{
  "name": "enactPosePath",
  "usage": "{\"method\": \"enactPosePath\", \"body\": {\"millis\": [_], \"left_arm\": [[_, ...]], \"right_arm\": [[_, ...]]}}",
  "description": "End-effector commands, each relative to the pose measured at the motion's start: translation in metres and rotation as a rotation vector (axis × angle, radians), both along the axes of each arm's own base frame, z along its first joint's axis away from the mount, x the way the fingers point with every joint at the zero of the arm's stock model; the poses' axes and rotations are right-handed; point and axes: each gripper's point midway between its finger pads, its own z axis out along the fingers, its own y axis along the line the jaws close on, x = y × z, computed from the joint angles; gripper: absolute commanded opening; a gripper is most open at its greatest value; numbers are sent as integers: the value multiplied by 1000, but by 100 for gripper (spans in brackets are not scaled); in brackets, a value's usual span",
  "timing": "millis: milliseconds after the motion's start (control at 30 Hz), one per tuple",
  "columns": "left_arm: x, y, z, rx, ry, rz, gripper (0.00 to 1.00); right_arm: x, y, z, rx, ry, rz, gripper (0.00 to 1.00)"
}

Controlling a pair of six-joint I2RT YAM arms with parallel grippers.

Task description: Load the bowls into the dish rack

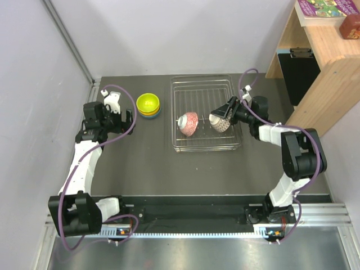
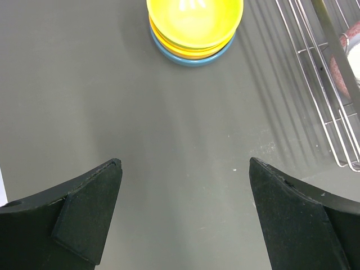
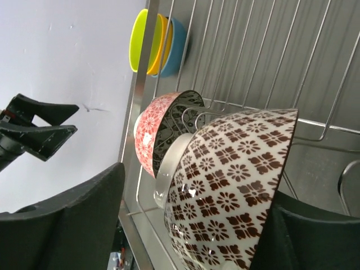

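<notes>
The wire dish rack lies at the table's back centre. Two patterned bowls stand on edge inside it: a pinkish-red one and, to its right, a brown-patterned one. My right gripper is open around the brown-patterned bowl, its left finger clear of the bowl. A stack of three bowls, lime-yellow over orange over blue, sits on the table left of the rack. My left gripper hovers wide open and empty just left of that stack.
A wooden shelf unit with a book and a black clipboard stands at the back right. Walls close the left and back sides. The rack's near rim shows at the right of the left wrist view.
</notes>
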Motion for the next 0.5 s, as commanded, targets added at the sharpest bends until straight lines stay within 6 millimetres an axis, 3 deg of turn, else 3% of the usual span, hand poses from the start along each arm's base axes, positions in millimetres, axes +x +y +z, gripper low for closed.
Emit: {"method": "enactPosePath", "body": {"millis": [0, 133, 200, 467], "left_arm": [[1, -3, 20, 0, -63, -22, 99], [-1, -3, 18, -4, -59, -26, 99], [-1, -3, 16, -3, -56, -26, 99], [-2, -4, 15, -1, -56, -35, 99]], "right_arm": [[19, -10, 33, -88, -122, -39, 74], [28, -16, 38, -142, -136, -69, 87], [29, -19, 30, -181, -111, -78, 90], [45, -34, 36, -316, -113, -143, 94]]}}
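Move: The brown-patterned bowl that I have just set in the dish rack sits at my right fingers, its middle about 4 cm back, 1 cm left and 3 cm below. The red bowl stands about 16 cm to the left of my right hand and 4 cm back, some 4 cm lower. The rack's right rim is about 6 cm to the right, level with me. From my left hand, the brown-patterned bowl lies roughly 43 cm to the right, straight across, and some 7 cm lower. With my right hand I keep spreading the already parted fingers around the brown-patterned bowl until they are almost fully open. I ease about 3 cm forward and to the right, away from the bowl, rolling the wrist some 10 degrees so the fingertips dip; one finger is still behind the bowl's rim and seems to drag on it. ##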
